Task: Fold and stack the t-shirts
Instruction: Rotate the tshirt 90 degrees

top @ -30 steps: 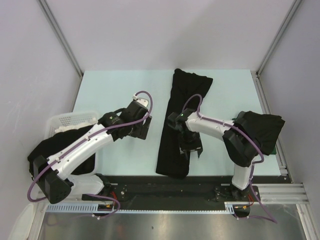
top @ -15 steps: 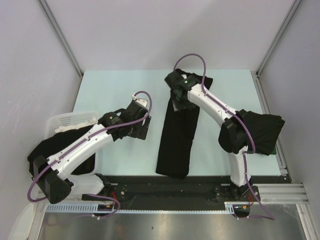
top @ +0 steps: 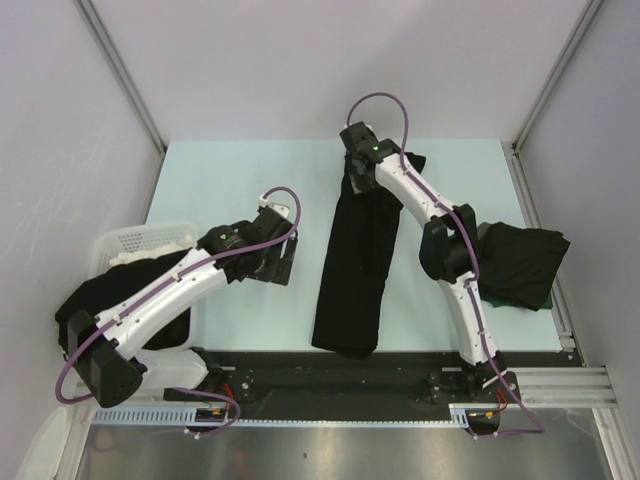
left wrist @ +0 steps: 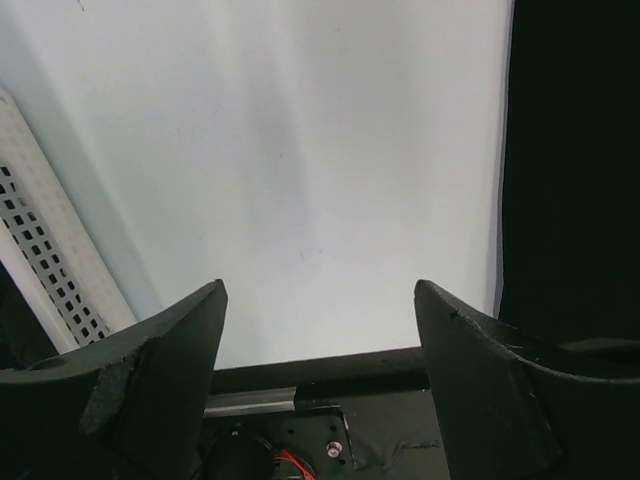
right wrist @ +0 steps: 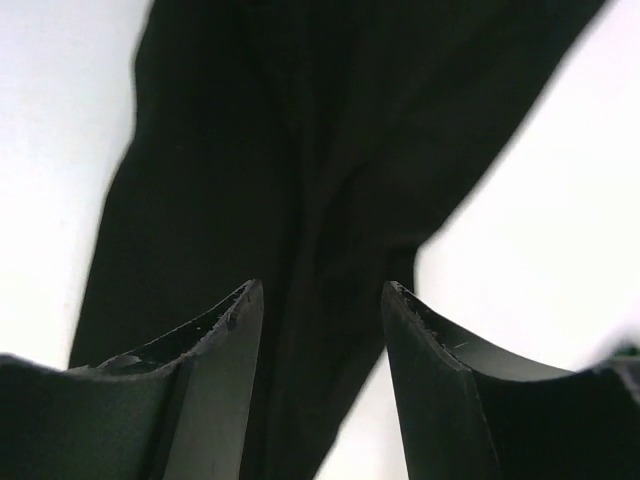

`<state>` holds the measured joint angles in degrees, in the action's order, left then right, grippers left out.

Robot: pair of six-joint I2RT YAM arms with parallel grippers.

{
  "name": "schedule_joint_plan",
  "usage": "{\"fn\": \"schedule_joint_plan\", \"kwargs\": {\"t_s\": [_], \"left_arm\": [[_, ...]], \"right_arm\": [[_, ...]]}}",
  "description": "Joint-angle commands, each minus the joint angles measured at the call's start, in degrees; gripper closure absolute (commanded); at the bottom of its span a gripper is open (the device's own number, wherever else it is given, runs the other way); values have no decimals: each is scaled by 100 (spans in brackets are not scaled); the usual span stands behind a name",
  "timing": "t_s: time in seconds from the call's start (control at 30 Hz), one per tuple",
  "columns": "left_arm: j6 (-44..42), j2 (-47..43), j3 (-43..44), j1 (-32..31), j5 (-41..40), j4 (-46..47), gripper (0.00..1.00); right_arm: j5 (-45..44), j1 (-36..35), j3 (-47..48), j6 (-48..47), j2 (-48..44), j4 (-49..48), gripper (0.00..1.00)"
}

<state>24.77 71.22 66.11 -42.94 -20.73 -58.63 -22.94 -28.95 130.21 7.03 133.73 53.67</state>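
Observation:
One black t-shirt [top: 352, 275] lies folded into a long narrow strip down the middle of the pale table [top: 230, 180]. My right gripper [top: 357, 188] hovers over the strip's far end, where the cloth widens. In the right wrist view the right gripper [right wrist: 318, 290] stands open above the shirt [right wrist: 300, 150] with nothing between its fingers. My left gripper [top: 272, 268] hangs over bare table left of the strip. In its wrist view the left gripper [left wrist: 318, 290] is open and empty, with the shirt's edge [left wrist: 580, 170] to the right. Another black t-shirt [top: 520, 262] lies folded at the right edge.
A white slotted basket [top: 135, 240] stands at the left edge with dark cloth [top: 95, 295] spilling from it; its wall [left wrist: 50, 240] shows in the left wrist view. Grey walls enclose the table on three sides. The black base rail [top: 330, 385] runs along the near edge.
The right arm has swung from the near-middle of the folded strip out to its far end, and its jaws have narrowed a little. The left arm has barely moved.

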Motion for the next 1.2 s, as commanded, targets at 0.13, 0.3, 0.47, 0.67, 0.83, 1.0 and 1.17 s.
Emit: {"fn": "schedule_joint_plan", "kwargs": {"t_s": [0.13, 0.3, 0.47, 0.67, 0.83, 1.0, 1.17], "left_arm": [[353, 14, 86, 31, -89, -228, 18], [388, 58, 69, 31, -106, -280, 18], [432, 102, 34, 31, -80, -333, 18], [528, 111, 34, 31, -71, -421, 18], [607, 32, 16, 31, -71, -491, 18], [660, -20, -54, 31, -36, -518, 17], [748, -56, -133, 31, 25, -535, 17]], "right_arm": [[193, -58, 601, -588, 495, -735, 42], [105, -67, 532, -694, 557, -1164, 41], [158, -76, 531, -1010, 689, -1473, 40], [272, 12, 751, -975, 961, -1579, 39], [360, 82, 847, -1002, 1129, -1772, 39], [387, 126, 962, -993, 1296, -1878, 40], [299, 153, 1041, -984, 1357, -2000, 42]]}}
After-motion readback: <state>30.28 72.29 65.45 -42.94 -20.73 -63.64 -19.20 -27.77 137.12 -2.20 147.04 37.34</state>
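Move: The t-shirt's far-left corner lies roughly 14 cm ahead of the right gripper, 4 cm to its left and 10 cm below. On the same level, its far-right corner is about 12 cm ahead and 18 cm to the right, its near end some 38 cm back and 5 cm left, and the dark cloth stack some 39 cm right and 15 cm back. From the left gripper, that far-left corner is about 40 cm ahead, 20 cm right and 15 cm below. Bring the right gripper forward about 7 cm over the t-shirt's far part and down nearly 6 cm, with some 3 cm to the left early on, closing in on the far-left corner; ease the descent midway, then sink again. Turn it slightly counter-clockwise and keep its fingers partly open, close above the cloth. Let the empty, open left gripper ease about 2 cm back, well clear. ##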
